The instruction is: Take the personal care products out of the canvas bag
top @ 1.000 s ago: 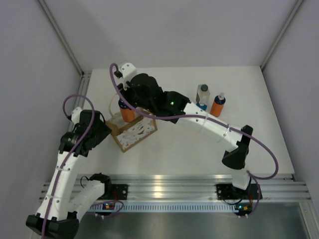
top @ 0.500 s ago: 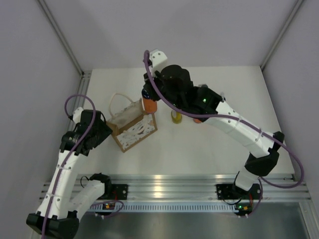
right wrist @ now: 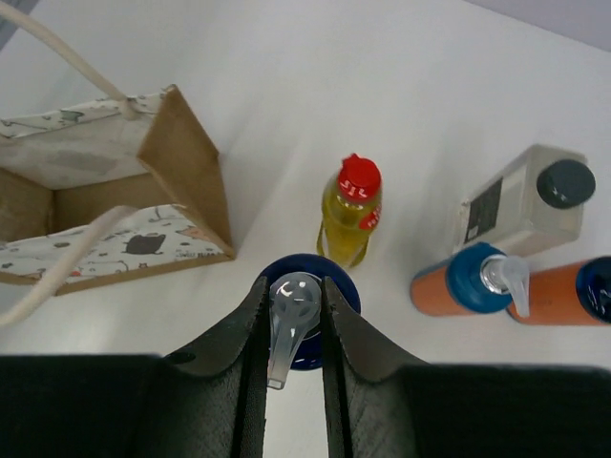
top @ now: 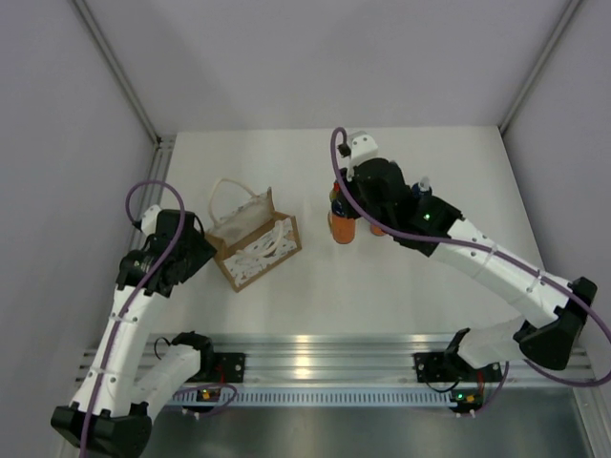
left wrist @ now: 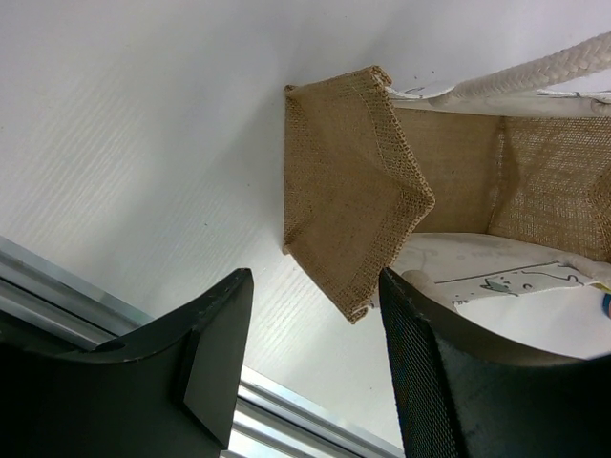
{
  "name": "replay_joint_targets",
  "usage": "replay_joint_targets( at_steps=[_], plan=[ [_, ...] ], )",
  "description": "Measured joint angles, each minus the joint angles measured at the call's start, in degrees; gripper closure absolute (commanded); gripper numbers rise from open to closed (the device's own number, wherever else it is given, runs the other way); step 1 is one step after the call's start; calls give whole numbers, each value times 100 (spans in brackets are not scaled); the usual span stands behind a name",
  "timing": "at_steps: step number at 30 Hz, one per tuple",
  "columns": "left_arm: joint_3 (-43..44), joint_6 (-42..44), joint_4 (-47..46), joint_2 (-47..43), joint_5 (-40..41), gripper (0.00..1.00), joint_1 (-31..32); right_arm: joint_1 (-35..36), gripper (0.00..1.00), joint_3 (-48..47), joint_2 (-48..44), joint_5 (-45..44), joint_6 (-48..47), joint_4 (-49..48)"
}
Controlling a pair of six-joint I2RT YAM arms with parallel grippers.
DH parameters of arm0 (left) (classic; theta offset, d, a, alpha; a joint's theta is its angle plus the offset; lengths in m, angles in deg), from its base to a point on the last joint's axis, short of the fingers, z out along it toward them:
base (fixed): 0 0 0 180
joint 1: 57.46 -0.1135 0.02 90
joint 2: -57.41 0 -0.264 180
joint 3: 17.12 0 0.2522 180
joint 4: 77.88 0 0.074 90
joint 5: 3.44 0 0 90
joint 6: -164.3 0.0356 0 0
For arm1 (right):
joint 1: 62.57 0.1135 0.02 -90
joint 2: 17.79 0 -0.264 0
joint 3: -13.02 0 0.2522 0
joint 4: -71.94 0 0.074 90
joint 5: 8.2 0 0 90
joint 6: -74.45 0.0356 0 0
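Note:
The canvas bag (top: pixel 254 240) stands open at the table's left; the part of its inside (right wrist: pixel 76 196) that shows holds no bottle. My right gripper (right wrist: pixel 291 286) is shut on the clear pump head of an orange bottle (top: pixel 342 227) with a dark blue collar (right wrist: pixel 336 291), held upright right of the bag. Just beyond it stand a yellow bottle with red cap (right wrist: pixel 350 208), a clear bottle with grey cap (right wrist: pixel 523 198), an orange bottle with blue cap (right wrist: pixel 456 282) and another orange one (right wrist: pixel 571 292). My left gripper (left wrist: pixel 315 286) is open at the bag's near-left corner (left wrist: pixel 348 205).
The aluminium rail (top: pixel 315 348) runs along the near table edge, and it shows right under my left fingers (left wrist: pixel 215 348). The bag's white rope handles (top: pixel 224 191) loop up over its mouth. Grey walls close the table on the left, back and right.
My right arm has swung right with the orange pump bottle, from over the bag to beside the standing bottles. The left arm and the bag have stayed put.

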Motion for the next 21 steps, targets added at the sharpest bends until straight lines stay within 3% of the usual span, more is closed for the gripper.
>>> replay_joint_targets(
  at_steps=[11,21],
  plan=[
    [-57,2,-48,85,-57,40,0,-1005,100,1786,-1097,-26,404,-509],
    [-57,2,-79,87,-59,40,0,-1425,100,2785,-1182,74,428,-1172]
  ],
)
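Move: The right hand already holds a blue-topped orange bottle by its pump head; the clear patch of table it is bound for lies about 11 cm to its right, 2 cm ahead and some 28 cm below. A standing pump bottle is about 8 cm beyond that patch and 2 cm farther right, with the clear bottle 6 cm behind it. The yellow bottle stands about 9 cm straight ahead of the hand. From the idle left hand, the patch is roughly 45 cm right and 8 cm ahead. Rightward and down, the right hand carries the pump bottle away from the bag and past the near side of the yellow bottle, about 10 cm each way, towards the clear patch in front of the standing pump bottle. The sideways travel dies out near the end and it sinks nearly straight. The wrist turns some 15 degrees clockwise; the fingers keep their hold on the pump head. ##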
